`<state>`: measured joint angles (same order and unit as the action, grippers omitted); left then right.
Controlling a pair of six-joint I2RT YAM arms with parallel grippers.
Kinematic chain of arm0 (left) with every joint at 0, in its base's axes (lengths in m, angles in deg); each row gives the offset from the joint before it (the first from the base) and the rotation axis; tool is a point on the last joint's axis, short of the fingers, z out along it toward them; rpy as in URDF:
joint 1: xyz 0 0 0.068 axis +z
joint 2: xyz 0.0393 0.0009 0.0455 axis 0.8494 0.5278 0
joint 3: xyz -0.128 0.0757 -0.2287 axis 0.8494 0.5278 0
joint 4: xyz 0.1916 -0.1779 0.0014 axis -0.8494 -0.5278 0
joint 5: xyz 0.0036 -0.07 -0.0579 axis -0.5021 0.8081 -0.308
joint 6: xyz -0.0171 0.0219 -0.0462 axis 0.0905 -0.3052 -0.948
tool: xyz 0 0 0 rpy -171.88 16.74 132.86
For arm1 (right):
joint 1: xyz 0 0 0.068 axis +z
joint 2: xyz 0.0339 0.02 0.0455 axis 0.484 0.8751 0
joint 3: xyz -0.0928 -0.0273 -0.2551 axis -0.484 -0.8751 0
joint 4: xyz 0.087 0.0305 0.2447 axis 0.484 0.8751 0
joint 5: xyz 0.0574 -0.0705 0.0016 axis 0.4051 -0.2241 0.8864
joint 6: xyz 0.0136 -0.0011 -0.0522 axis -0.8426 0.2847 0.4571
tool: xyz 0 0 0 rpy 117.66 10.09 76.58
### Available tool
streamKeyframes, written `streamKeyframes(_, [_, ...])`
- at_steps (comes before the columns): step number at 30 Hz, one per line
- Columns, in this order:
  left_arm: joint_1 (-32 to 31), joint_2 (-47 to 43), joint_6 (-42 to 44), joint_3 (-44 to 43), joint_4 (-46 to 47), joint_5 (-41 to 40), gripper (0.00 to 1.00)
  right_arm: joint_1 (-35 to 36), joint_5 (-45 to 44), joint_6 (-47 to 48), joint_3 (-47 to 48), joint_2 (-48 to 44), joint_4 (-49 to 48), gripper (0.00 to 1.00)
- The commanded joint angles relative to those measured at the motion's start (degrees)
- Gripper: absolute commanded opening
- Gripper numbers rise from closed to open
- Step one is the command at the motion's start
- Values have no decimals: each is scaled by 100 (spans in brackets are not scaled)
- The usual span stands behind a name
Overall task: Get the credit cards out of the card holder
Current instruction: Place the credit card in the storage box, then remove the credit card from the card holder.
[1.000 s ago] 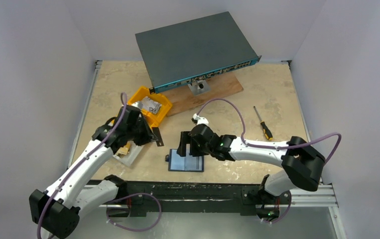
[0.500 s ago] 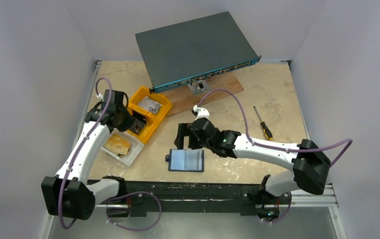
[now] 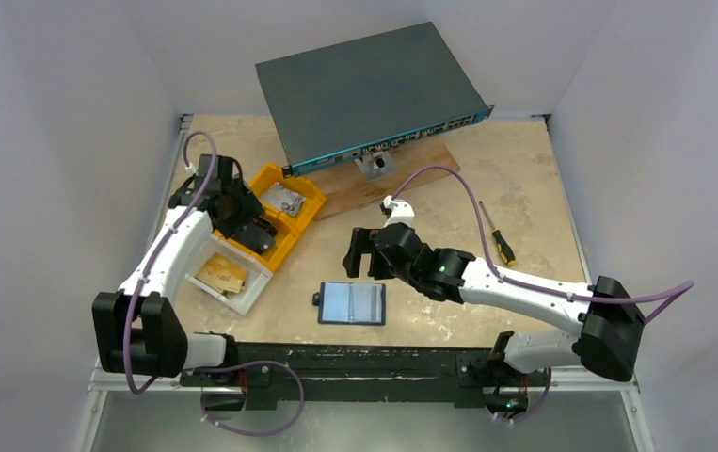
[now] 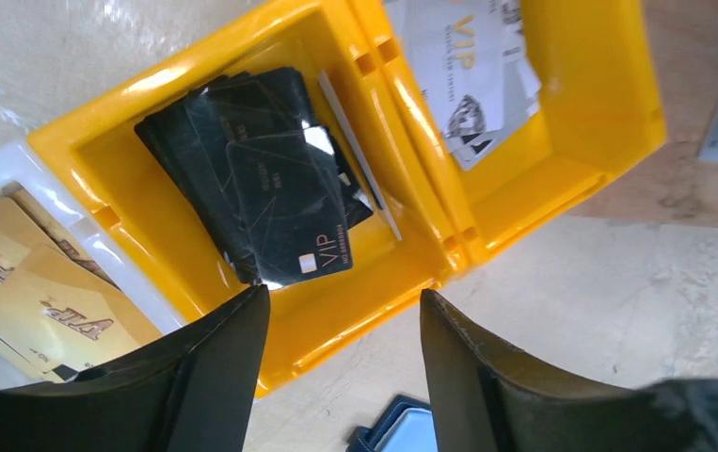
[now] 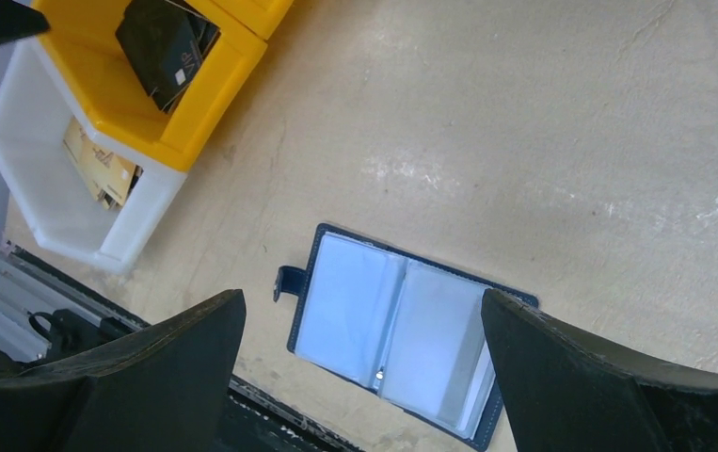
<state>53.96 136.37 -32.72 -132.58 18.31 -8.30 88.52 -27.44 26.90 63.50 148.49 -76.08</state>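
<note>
The dark navy card holder lies open on the table, its pale clear sleeves facing up and its black tab to the left. I cannot tell whether a card sits in the sleeves. Black credit cards are stacked in the near compartment of the yellow bin. My left gripper hangs open over that bin's near wall with nothing between its fingers; it also shows in the top view. My right gripper stands wide open and empty above the holder, just behind it.
The yellow bin's far compartment holds silver-white cards. A white bin with gold cards adjoins it on the near left. A grey network switch rests on a wooden board at the back. A screwdriver lies at the right.
My left arm swung from beside the holder back-left to the yellow bin with a dark card, then opened. My right gripper opened wider and drew slightly back and right.
</note>
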Motion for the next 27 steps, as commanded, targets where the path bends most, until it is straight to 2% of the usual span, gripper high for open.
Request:
streamKeyframes(1, [62, -486, 264, -459, -54, 94, 61, -16, -138, -199, -34, 38, 30, 99])
streamKeyframes(7, [-187, -1411, 393, 229, -104, 898, 61, -16, -51, -601, -56, -49, 338, 99])
streamKeyframes(15, [-1550, -2307, 349, 1161, -96, 1082, 60, -94, -393, -927, -173, -616, 864, 99])
streamKeyframes(20, [-2482, -2105, 340, 1222, -24, 918, 58, -174, -573, -1155, -444, -866, 888, 99])
streamKeyframes(27, [-4047, -1064, -3, 925, 226, 368, 57, -693, 13, -1211, -953, -830, 584, 99])
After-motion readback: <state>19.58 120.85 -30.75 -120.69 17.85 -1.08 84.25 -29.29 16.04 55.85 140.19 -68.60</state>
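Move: The card holder lies open some 14 cm back and 18 cm to the right of my left hand, about 10 cm lower. The black cards in the middle yellow tray are roughly 3 cm ahead of that hand and 5 cm left; the white tray with gold cards sits about 8 cm back and 13 cm left, and the white cards some 13 cm ahead and 2 cm right. From my right hand the holder is some 12 cm below, about 3 cm back and 1 cm left. With the card already dropped, I lift my empty left hand almost 6 cm clear of the yellow tray, then swing it right and back about 20 cm towards the card holder, sinking to its starting height and turning some 40 degrees clockwise, fingers still half open. My right hand, wide open, drifts about 6 cm right, ending slightly lower. ##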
